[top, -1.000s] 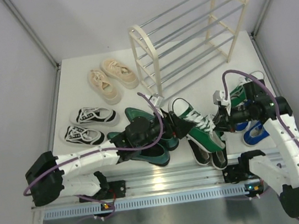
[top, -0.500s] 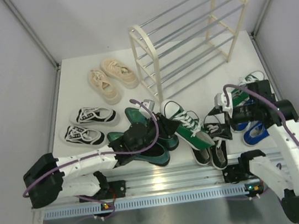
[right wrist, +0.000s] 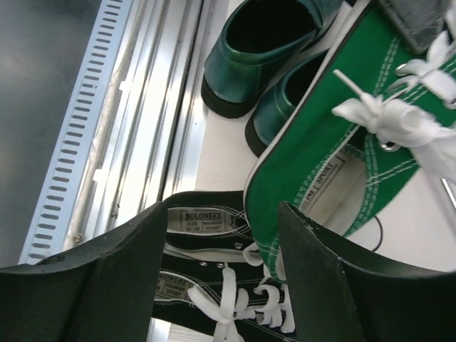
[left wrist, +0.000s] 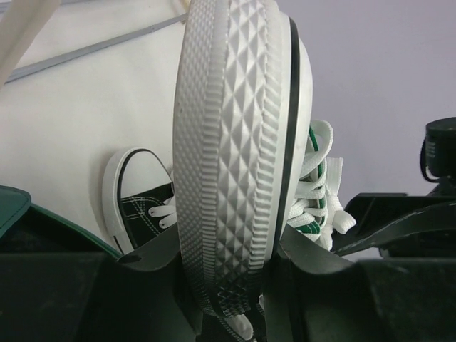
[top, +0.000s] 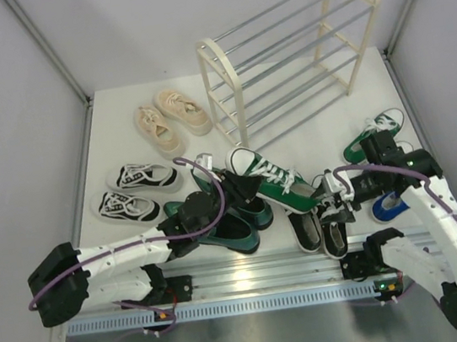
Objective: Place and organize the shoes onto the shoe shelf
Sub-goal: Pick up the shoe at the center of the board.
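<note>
My left gripper [top: 246, 187] is shut on a green canvas sneaker [top: 269, 180], lifted above the pile in front of the shoe shelf [top: 288, 52]. In the left wrist view the sneaker's white patterned sole [left wrist: 235, 142] stands clamped between the jaws of the left gripper [left wrist: 239, 285]. My right gripper [top: 335, 199] hangs open over the black sneakers [top: 327, 227]. Its fingers [right wrist: 107, 285] straddle those black sneakers [right wrist: 214, 296], beside the green sneaker's heel [right wrist: 313, 157]. Dark green loafers [top: 229, 224] lie under the left arm.
Cream sneakers [top: 172, 118] and striped sneakers [top: 138, 190] sit at the left. A second green sneaker [top: 374, 137] and blue sneakers [top: 387, 206] lie by the right arm. The metal rail [top: 252, 278] runs along the near edge. The shelf holds no shoes.
The left gripper shut on the green sneaker and drew it left and back toward the shelf. The right gripper let go of it, opened and drew back over the black sneakers.
</note>
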Motion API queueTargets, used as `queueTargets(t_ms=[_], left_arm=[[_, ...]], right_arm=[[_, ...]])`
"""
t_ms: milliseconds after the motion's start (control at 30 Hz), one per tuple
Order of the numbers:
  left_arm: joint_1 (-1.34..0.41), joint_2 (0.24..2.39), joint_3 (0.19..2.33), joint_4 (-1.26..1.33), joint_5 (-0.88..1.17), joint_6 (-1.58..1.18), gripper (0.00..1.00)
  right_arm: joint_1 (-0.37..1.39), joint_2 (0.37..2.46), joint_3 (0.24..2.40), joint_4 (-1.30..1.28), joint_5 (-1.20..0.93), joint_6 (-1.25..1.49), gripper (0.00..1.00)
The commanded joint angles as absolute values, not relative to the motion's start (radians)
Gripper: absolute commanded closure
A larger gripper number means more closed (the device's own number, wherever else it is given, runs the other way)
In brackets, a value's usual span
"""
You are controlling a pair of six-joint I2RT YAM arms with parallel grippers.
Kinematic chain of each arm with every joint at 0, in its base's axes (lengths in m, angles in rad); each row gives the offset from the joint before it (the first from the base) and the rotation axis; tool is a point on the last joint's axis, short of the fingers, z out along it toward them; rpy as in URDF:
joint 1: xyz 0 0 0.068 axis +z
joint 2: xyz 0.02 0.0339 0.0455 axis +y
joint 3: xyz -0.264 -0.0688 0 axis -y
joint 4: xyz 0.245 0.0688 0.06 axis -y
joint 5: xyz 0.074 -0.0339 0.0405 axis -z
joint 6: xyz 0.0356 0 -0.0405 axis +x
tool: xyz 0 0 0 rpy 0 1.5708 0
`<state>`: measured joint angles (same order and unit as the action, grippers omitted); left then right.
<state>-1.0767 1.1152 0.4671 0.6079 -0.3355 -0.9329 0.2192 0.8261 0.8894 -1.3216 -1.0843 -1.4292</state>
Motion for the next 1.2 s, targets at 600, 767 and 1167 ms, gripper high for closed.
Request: queueTargets(t_ms=[600, 767, 1167], left_arm=[[-1.074, 1.112, 0.486, 0.828, -0.318, -1.057, 1.00], [-1.075, 1.121, 0.486, 0.830, -0.293, -1.066, 1.00], [-1.074, 1.108, 0.468, 0.838, -0.317, -1.078, 1.00]], right_arm=[[0.341, 0.828, 0.871, -1.075, -0.891, -1.167, 0.37], [0.367, 0.805, 0.835, -0.945, -0.812, -1.096, 0.37], [0.460, 0.877, 0.821, -0.931, -0.745, -1.156, 0.79]])
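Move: Off the right fingertips, the heel of the green shoe hangs about 4 cm ahead, 2 cm to the left and 3 cm lower. The black sneakers lie on the board some 14 cm below this hand, about 2 cm ahead and 3 cm to its right; the green loafers are roughly 24 cm to its left, 7 cm ahead and 15 cm lower. From the left hand, already holding the front part by the sole, that heel is about 12 cm right and 7 cm back, near level. Easing forward some 4 cm and sinking about as much, the right hand brings its open fingers to the heel of the green shoe, tipping them roughly 10 degrees further down. It slips about 1 cm left at the end as the fingers close and pinch the back of the heel from both sides. The left hand stays put, keeping its grip on the sole. ##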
